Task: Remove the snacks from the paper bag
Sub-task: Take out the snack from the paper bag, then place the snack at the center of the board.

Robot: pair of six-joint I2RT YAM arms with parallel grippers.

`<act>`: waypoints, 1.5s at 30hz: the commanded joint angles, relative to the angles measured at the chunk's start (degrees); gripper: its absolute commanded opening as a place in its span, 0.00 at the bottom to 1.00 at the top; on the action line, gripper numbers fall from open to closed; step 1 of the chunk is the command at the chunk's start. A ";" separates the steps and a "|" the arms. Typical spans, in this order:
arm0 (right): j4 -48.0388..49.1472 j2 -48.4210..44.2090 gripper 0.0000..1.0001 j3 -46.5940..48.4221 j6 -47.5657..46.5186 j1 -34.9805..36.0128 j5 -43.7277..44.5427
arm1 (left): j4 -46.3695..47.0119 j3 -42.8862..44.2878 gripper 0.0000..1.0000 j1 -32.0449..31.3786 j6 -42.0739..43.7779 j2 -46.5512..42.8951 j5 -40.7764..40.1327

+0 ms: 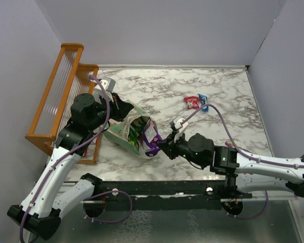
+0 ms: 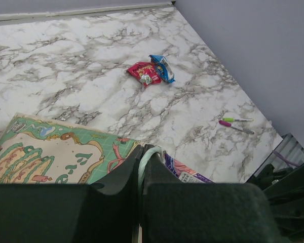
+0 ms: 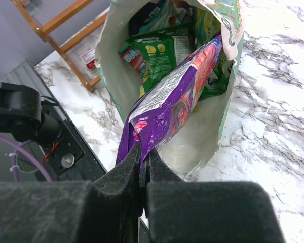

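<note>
The pale-green paper bag (image 1: pixel 122 132) lies on its side on the marble table, mouth toward the right arm. My left gripper (image 2: pixel 141 152) is shut on the bag's thin handle (image 2: pixel 148 158) at the bag's upper edge. My right gripper (image 3: pixel 144 154) is shut on a purple snack packet (image 3: pixel 175 104) that sticks half out of the bag's mouth (image 3: pixel 213 136); it also shows in the top view (image 1: pixel 151 139). Green packets (image 3: pixel 159 55) lie deeper inside. A red packet (image 1: pixel 191 102) and a blue packet (image 1: pixel 203 102) lie on the table near the back, right of centre.
An orange wooden rack (image 1: pixel 61 96) stands along the left wall beside the bag. Two thin pens (image 2: pixel 236 123) lie near the right wall. Grey walls close the table at the back and both sides.
</note>
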 commanded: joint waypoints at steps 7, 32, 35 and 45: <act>-9.62 -13.84 0.01 -1.53 -2.39 0.00 2.39 | 2.44 0.04 0.00 0.05 0.88 -0.99 0.39; -21.94 -2.86 0.01 7.01 0.19 -14.74 36.36 | 10.29 -1.04 0.00 0.03 6.45 0.78 2.35; -21.35 0.88 0.01 7.97 0.13 -24.87 29.50 | 11.46 -1.92 0.00 0.04 7.88 0.34 2.24; -20.58 12.45 0.01 12.58 5.65 -50.10 14.99 | 18.05 -10.26 0.00 -4.70 10.16 -4.53 -1.24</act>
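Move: Ahead and to the right of the right hand, which already grips the purple snack, lies the bare table for it: about 33 cm forward, 28 cm right and 21 cm down. The blue snack is some 7 cm left of that patch, the red one about 6 cm farther left; the paper bag's middle is some 9 cm ahead, 11 cm left and 12 cm below the hand. From the left hand, that patch is roughly 25 cm ahead, 37 cm right and 33 cm down. Drawing the pinched purple snack away from the bag mouth, the right hand first goes right, rising about 3 cm, then swings right and forward towards the bare patch beside the blue snack, some 26 cm right and 18 cm forward overall, sinking late and turning about 60 degrees clockwise. The left hand keeps the bag's handle pinched, tipping up some 10 degrees and dipping slightly. ##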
